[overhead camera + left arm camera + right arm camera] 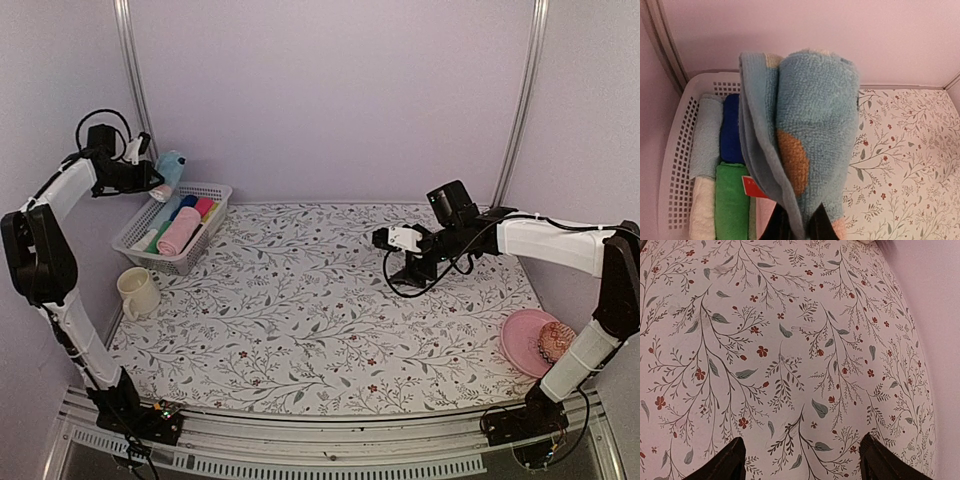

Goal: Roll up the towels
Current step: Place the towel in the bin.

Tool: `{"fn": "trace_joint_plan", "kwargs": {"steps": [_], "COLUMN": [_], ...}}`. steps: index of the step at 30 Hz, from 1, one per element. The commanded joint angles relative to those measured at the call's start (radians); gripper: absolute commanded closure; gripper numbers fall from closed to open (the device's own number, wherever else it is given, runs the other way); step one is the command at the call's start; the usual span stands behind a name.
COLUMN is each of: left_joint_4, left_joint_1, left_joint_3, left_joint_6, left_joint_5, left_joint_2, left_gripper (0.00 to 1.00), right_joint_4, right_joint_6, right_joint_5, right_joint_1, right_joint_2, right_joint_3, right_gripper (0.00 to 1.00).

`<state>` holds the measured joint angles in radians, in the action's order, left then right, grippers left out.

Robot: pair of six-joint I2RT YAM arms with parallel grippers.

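The light blue towel (815, 125), rolled up and showing an orange mark, hangs above the white basket (675, 165) with my left gripper (800, 225) shut on its lower end. From the top view, that gripper (152, 180) holds the towel (172, 166) at the basket's far left corner. The pale pink towel (180, 230) lies rolled inside the basket (212, 187). My right gripper (800, 460) is open over the bare floral tablecloth, nothing between its fingers. In the top view it (381, 238) hovers right of the table's centre.
Rolled blue, green and white cloths (732, 200) fill the basket. A cream mug (138, 292) stands just in front of the basket. A pink plate (520, 340) with a patterned round item sits at the near right edge. Walls close in left, back and right.
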<state>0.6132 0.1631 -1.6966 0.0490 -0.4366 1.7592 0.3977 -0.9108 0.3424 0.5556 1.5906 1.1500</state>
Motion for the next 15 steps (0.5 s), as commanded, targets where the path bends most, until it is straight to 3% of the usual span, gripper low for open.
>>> {"fn": "trace_joint_plan", "kwargs": {"steps": [1, 6, 15], "left_joint_4": [0.184, 0.212, 0.328], "left_joint_1": [0.116, 0.182, 0.212], "left_joint_3": [-0.057, -0.076, -0.247], "left_joint_6": [0.096, 0.126, 0.132], "left_joint_5": [-0.133, -0.254, -0.288], "left_joint_2": [0.115, 0.214, 0.429], "left_gripper": [1.0, 1.0, 1.0], "right_joint_4": [0.019, 0.032, 0.047], "right_joint_6": [0.02, 0.016, 0.008], "right_joint_5": [0.062, 0.095, 0.119], "right_joint_1": [-0.003, -0.003, -0.004], "right_joint_2": [-0.009, 0.018, 0.062], "right_joint_3": [-0.007, -0.006, 0.0], "right_gripper": [0.22, 0.22, 0.22]}}
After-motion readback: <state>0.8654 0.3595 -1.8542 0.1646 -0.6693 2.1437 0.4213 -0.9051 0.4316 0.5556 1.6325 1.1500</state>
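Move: The left hand still holds the rolled blue towel with orange dots high over the bin's near part; the bin's middle is about 6 cm ahead, 4 cm left and 20 cm below. In it, the pink roll lies some 3 cm ahead and 1 cm left, the green roll 3 cm ahead and 8 cm left, both under the hand. The mug stands 13 cm back, 7 cm left. From the right hand the bin is about 23 cm ahead and 60 cm left. Bring the left gripper down about 14 cm towards the bin, shifting some 7 cm left early in the descent and then sinking almost straight over the green and pink rolls. Tip the fingers about 20 degrees steeper downward as you go, dipping the hand's left side a little, and keep the blue towel pinched. ##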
